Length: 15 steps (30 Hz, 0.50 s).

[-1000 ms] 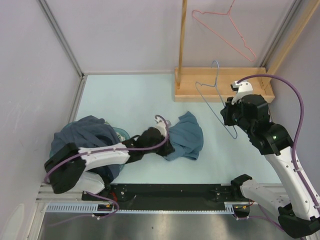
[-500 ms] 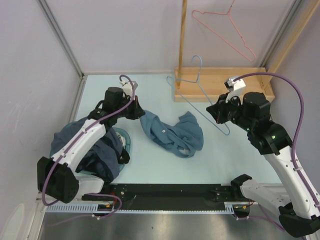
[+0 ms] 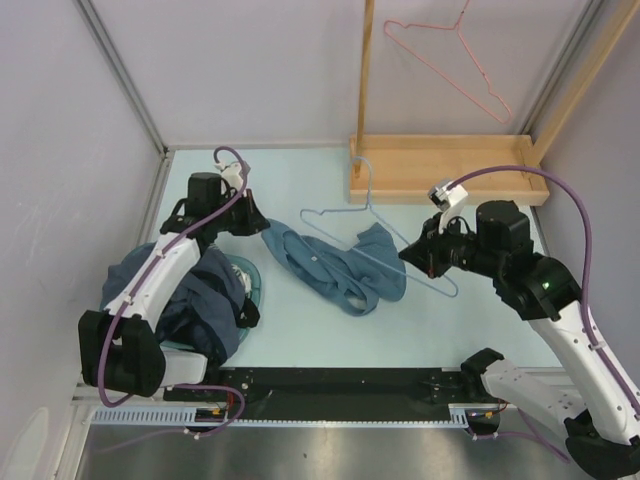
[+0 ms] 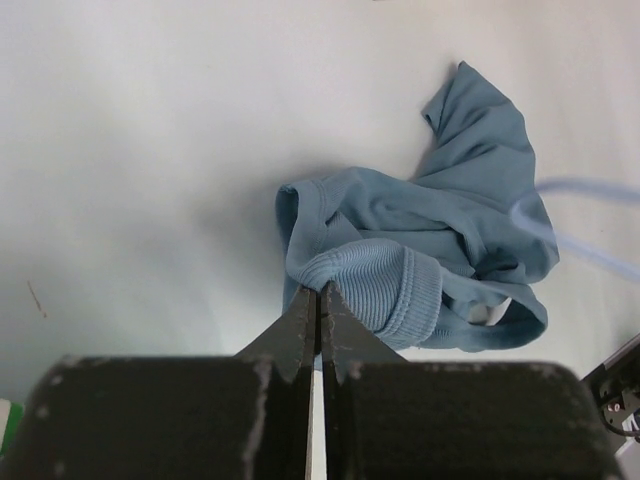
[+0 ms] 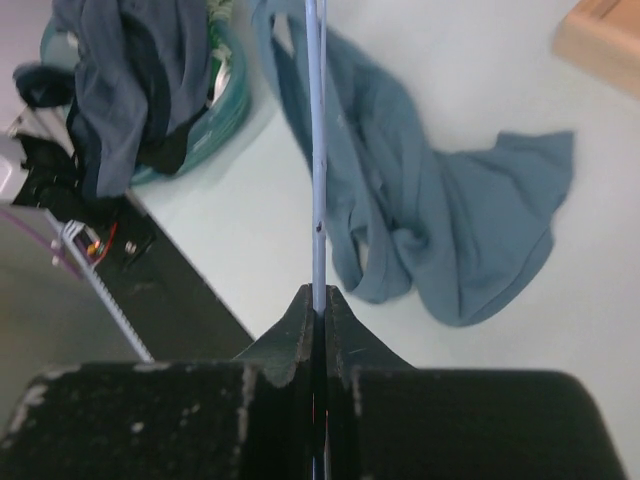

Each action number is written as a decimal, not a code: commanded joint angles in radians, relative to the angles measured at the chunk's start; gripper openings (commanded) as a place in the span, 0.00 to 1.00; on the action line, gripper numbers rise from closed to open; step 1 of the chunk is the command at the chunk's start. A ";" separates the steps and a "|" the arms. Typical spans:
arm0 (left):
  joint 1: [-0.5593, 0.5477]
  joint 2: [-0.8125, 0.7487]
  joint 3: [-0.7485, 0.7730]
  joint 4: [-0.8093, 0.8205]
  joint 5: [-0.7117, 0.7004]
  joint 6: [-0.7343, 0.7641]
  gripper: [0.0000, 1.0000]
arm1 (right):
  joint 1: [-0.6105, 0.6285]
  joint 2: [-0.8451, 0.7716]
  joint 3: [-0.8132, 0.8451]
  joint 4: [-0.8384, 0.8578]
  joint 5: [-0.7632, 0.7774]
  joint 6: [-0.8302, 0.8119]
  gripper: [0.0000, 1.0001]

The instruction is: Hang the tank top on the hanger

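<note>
The teal-blue tank top [image 3: 345, 270] lies crumpled and drawn out on the pale table. My left gripper [image 3: 257, 226] is shut on its far-left end; in the left wrist view the jaws [image 4: 320, 291] pinch a ribbed hem of the tank top [image 4: 440, 220]. The light-blue wire hanger [image 3: 340, 222] hangs tilted over the garment, hook toward the wooden base. My right gripper [image 3: 408, 256] is shut on one wire arm of it. In the right wrist view the hanger [image 5: 316, 150] runs straight out from the closed tips [image 5: 318, 293], above the tank top [image 5: 440, 210].
A navy heap of clothes [image 3: 175, 285] covers a teal basket [image 3: 250, 288] at the near left. A wooden base [image 3: 450, 172] with an upright post [image 3: 365, 70] stands at the back right, a pink hanger [image 3: 450, 60] above it. Walls close in the left, back and right.
My left gripper has pulled the tank top's end toward the far left, stretching the garment out. My right arm has carried the hanger leftward, over the tank top.
</note>
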<state>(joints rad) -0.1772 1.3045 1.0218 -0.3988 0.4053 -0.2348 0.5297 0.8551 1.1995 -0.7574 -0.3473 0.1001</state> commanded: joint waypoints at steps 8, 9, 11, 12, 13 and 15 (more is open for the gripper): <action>0.036 0.001 -0.006 0.040 0.026 0.012 0.00 | 0.093 -0.034 -0.084 -0.057 -0.075 0.010 0.00; 0.036 -0.002 -0.008 0.040 0.027 0.014 0.00 | 0.096 -0.036 -0.096 -0.046 -0.070 0.013 0.00; 0.038 -0.016 -0.015 0.044 0.049 0.020 0.00 | 0.105 -0.033 -0.124 -0.007 -0.070 0.024 0.00; 0.038 -0.020 -0.019 0.052 0.058 0.020 0.00 | 0.110 -0.031 -0.132 0.010 -0.065 0.027 0.00; 0.038 -0.033 -0.025 0.057 0.069 0.023 0.00 | 0.116 -0.028 -0.139 0.026 -0.050 0.029 0.00; 0.038 -0.043 -0.026 0.063 0.105 0.028 0.00 | 0.138 -0.018 -0.153 0.065 -0.023 0.029 0.00</action>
<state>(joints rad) -0.1516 1.3079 1.0058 -0.3859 0.4316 -0.2340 0.6361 0.8387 1.0615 -0.7975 -0.4023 0.1108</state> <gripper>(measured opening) 0.009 0.036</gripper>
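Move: Roughly 11 cm ahead of the right hand, 15 cm to its left and some 25 cm below lies the middle of the tank top; the right hand already holds the blue hanger by its bottom bar. The rack's wooden base lies about 36 cm ahead and 10 cm to the right, also some 24 cm lower. From the left hand, which already has one end of the tank top pinched, the garment's middle is about 18 cm right, 3 cm back and 11 cm down; the laundry basket is some 19 cm left and 9 cm back. Lowering the hanger towards the tank top, the right hand sinks about 6 cm while drawing back some 4 cm, with a small shift left, and keeps its pinch on the bottom bar. Its fingers tip farther down and swing counter-clockwise, about 10 degrees each, bringing the hanger's left end down towards the near side of the held-up edge. The left hand holds that edge in place. ##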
